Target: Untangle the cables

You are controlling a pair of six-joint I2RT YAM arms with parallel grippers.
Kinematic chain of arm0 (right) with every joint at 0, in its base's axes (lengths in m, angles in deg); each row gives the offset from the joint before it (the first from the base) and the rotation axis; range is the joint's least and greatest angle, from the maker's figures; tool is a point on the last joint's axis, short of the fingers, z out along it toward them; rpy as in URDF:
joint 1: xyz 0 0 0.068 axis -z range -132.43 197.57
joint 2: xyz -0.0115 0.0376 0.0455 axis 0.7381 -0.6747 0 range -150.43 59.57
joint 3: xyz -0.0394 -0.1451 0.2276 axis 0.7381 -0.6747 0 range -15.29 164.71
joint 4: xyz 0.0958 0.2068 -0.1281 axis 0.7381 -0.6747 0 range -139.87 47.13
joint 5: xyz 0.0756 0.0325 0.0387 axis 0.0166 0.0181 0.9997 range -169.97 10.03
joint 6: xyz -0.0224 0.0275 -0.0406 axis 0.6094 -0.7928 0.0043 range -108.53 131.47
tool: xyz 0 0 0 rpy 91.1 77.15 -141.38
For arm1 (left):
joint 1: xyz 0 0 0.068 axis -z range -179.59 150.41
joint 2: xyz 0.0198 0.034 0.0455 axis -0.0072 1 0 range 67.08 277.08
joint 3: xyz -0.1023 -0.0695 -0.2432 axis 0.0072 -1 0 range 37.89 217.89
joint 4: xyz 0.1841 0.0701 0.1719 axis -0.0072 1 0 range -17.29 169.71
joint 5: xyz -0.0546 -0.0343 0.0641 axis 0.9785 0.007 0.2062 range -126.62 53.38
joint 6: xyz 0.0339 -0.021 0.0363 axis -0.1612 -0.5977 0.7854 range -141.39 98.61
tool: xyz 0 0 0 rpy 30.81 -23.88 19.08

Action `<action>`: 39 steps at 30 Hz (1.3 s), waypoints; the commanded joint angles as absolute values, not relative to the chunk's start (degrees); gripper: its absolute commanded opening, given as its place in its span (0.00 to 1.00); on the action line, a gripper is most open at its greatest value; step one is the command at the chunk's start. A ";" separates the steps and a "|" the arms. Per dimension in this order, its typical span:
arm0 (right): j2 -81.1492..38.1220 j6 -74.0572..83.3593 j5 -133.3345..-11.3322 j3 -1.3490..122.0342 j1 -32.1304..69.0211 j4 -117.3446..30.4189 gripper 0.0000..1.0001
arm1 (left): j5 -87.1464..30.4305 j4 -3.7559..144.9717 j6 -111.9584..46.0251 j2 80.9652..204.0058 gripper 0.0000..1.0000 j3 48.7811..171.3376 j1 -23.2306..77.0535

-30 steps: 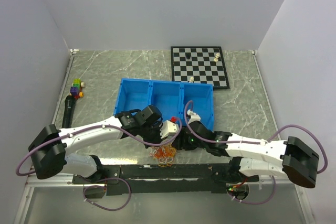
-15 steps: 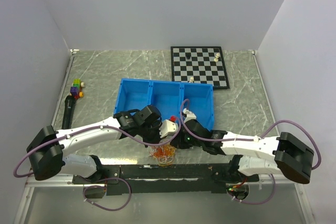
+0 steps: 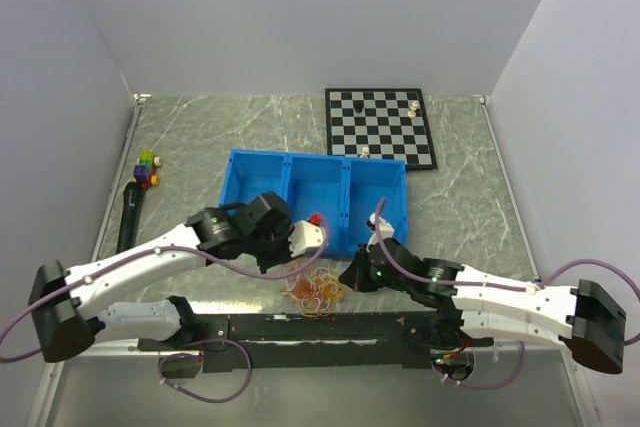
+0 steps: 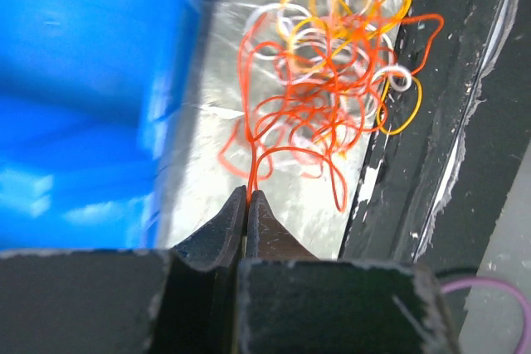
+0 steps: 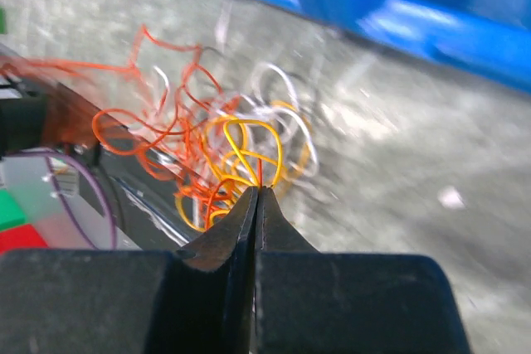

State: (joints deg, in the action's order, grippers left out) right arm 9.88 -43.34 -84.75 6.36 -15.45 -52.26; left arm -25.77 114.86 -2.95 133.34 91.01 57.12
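Note:
The cables point(image 3: 316, 289) are a small clump of thin orange, yellow and white loops on the table between the blue bin and the black front rail. My left gripper point(image 3: 298, 265) sits at the clump's left edge. In the left wrist view the left gripper point(image 4: 247, 195) is shut on an orange strand that runs up into the cables point(image 4: 332, 80). My right gripper point(image 3: 347, 275) is at the clump's right edge. Seen from the right wrist, that gripper point(image 5: 258, 190) is shut on yellow and orange strands of the cables point(image 5: 207, 147).
A blue three-compartment bin point(image 3: 318, 197) stands just behind the clump. A chessboard point(image 3: 381, 127) with a few pieces lies at the back right. Coloured blocks point(image 3: 147, 169) and a black stick point(image 3: 129, 212) lie at the left edge. A black rail point(image 3: 330, 327) runs along the front.
The right gripper has shut on strands of the clump. The left arm rose and drew back slightly to the left.

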 commanded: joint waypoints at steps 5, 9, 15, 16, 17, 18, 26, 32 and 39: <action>15.18 -47.33 -90.16 5.97 -18.34 -68.69 0.00 | -30.03 130.62 1.82 126.94 0.01 106.07 55.78; 12.64 -49.17 -91.75 6.86 -21.15 -70.81 0.00 | -30.90 132.65 0.06 126.14 0.01 118.54 55.78; 4.47 -51.20 -94.12 9.93 -26.16 -71.95 0.00 | -38.10 127.48 -0.73 124.65 0.01 133.76 55.78; 3.15 -51.72 -94.47 10.46 -26.86 -72.48 0.00 | -39.68 126.68 -0.65 124.91 0.01 135.43 55.78; 1.66 -52.08 -94.74 11.24 -27.74 -72.92 0.00 | -41.44 125.72 -0.47 125.00 0.01 137.28 55.78; 0.43 -52.34 -95.18 11.86 -28.62 -73.45 0.00 | -43.11 124.49 0.05 125.17 0.01 138.60 55.78; -3.45 -57.00 -97.29 12.40 -32.84 -73.54 0.00 | -64.47 100.33 6.81 124.39 0.01 142.83 55.78; -2.31 -58.41 -97.64 11.25 -33.64 -73.54 0.00 | -75.36 81.37 14.19 123.68 0.01 138.27 55.78; -2.66 -59.90 -96.59 10.46 -34.43 -73.54 0.00 | -76.35 67.69 21.32 130.17 0.01 153.52 55.78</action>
State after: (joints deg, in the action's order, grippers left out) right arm -2.93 -57.57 -97.95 11.25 -33.22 -72.56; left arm -73.04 79.94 15.85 126.67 142.55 55.94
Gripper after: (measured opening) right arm 0.007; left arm 0.024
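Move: The left hand already pinches an orange strand above the cable tangle, whose middle is about 11 cm to its right, 7 cm back and 12 cm below. The right hand, its shut fingers on a yellow loop, has the tangle about 7 cm left, 4 cm back and 7 cm down. From the left hand, the blue tray's middle is some 14 cm ahead, 10 cm right and 10 cm below; the table's front edge is roughly 12 cm straight back and 12 cm down. Keeping its pinch on the orange strand, the left hand pulls it steeply up and away from the tangle, about 50 cm, drifting left and a little forward as it swings from pointing down to pointing forward and upward. The right hand keeps hold of the yellow loop and draws it down, back and right, some 5 cm each way, towards the table's front edge, its fingers tilting steeper, then holds there. ##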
